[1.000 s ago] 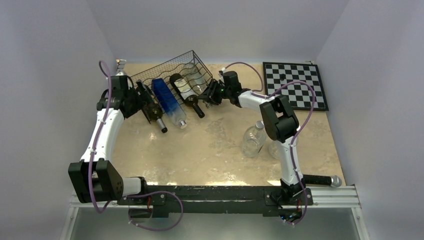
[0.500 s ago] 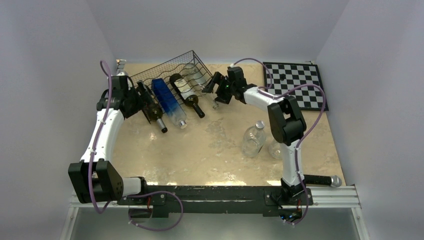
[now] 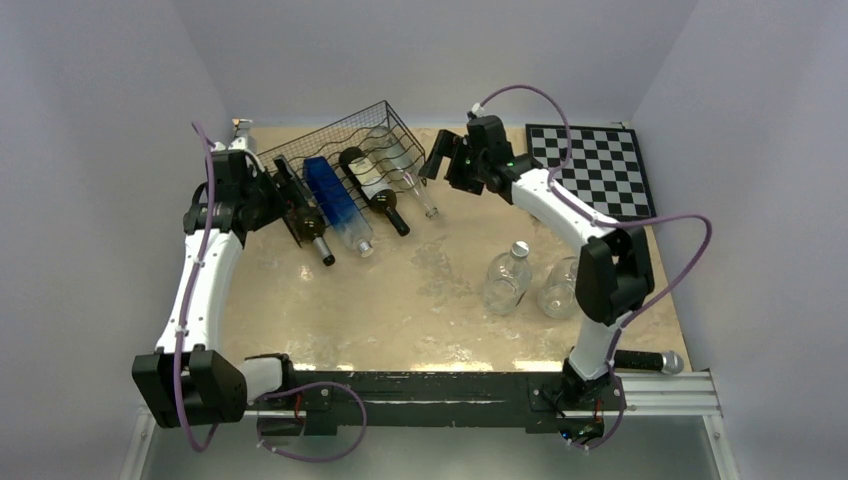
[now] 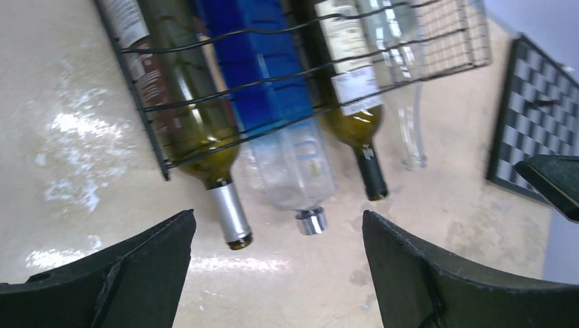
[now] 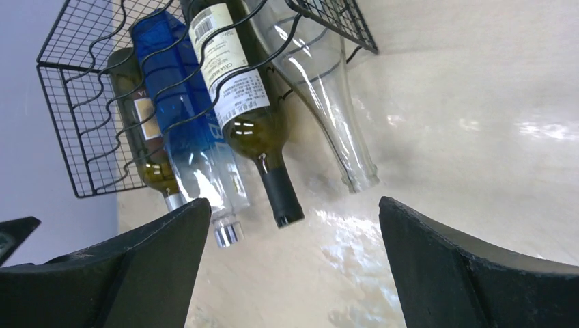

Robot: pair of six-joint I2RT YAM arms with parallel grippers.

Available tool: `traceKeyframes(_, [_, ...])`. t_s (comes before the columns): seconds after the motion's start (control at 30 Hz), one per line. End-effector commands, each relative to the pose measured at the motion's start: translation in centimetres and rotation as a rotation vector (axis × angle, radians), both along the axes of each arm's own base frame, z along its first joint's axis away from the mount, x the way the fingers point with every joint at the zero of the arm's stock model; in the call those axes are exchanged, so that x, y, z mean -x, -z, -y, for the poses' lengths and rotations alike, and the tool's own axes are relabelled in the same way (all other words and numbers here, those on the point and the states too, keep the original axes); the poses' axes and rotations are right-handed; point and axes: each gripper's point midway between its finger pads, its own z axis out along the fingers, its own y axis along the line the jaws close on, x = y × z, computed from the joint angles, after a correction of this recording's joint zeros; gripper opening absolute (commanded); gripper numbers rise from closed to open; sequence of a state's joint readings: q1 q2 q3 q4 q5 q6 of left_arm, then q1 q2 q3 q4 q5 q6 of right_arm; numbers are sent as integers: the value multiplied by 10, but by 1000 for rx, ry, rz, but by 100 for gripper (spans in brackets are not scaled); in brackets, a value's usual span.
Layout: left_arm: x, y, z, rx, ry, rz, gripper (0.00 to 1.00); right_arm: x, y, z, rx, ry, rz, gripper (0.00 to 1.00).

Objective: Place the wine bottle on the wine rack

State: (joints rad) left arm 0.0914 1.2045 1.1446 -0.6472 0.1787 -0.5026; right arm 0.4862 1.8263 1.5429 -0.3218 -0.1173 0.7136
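The black wire wine rack (image 3: 345,140) stands at the back left with several bottles lying in it, necks toward me. From the left they are a green wine bottle (image 4: 205,137) with a silver cap, a blue bottle (image 4: 280,102), a green labelled wine bottle (image 5: 249,123) with a black cap, and a clear wine bottle (image 5: 328,116). My right gripper (image 3: 438,160) (image 5: 293,205) hangs open just right of the rack, holding nothing and apart from the clear bottle's neck. At the rack's front left corner, my left gripper (image 3: 295,205) (image 4: 276,219) is open and empty above the bare table.
Two clear bottles (image 3: 507,280) (image 3: 558,290) stand upright at the table's middle right. A chessboard (image 3: 590,170) lies at the back right. A black and silver cylinder (image 3: 645,361) rests by the right arm's base. White walls close in on three sides.
My right gripper has opened and drawn back up and to the right, away from the clear bottle's neck. Its elbow swung right, uncovering the second standing bottle. The left arm barely moved.
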Motion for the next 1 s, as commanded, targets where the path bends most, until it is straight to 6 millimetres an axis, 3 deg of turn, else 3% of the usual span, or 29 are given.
traceKeyframes(0.0, [5, -47, 34, 93, 178, 180, 95, 27, -52, 42, 167, -2, 100, 99])
traceKeyframes(0.23, [32, -73, 96, 87, 495, 281, 94, 83, -101, 108, 380, -3, 149, 99])
traceKeyframes(0.4, [45, -78, 113, 104, 578, 313, 95, 130, -119, 146, 462, -6, 146, 99])
traceKeyframes(0.53, [53, -82, 125, 159, 632, 338, 95, 162, -121, 176, 513, 43, 144, 99])
traceKeyframes(0.73, [59, -81, 130, 171, 654, 343, 94, 195, -109, 181, 506, -27, 92, 99])
traceKeyframes(0.83, [58, -80, 131, 173, 653, 339, 94, 210, -95, 170, 481, -124, 37, 98])
traceKeyframes(0.97, [56, -80, 131, 175, 651, 337, 94, 221, -77, 168, 580, -198, -25, 94])
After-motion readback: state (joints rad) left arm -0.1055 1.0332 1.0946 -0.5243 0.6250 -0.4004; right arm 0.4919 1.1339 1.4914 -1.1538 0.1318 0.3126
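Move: The capped clear bottle that the right hand goes for stands some 20 cm back and 15 cm to the right of it, its middle about 10 cm lower. A second capped bottle stands 15 cm to the right of that one, level with it. The clear bottle already on the rack lies around 15 cm ahead and 11 cm left of the right hand, 14 cm down. From the left hand, the first capped bottle is about 45 cm right, 9 cm back and 12 cm below. Back and to the right, some 20 and 17 cm, the empty right hand sweeps from the rack towards the nearer capped bottle, rising about 13 cm and then starting to sink over it while it rolls some 30 degrees until its fingers point more steeply down; they stay wide open. The left hand, also open, swings right across the rack's front, rising and drawing back a little, and turns clockwise. ##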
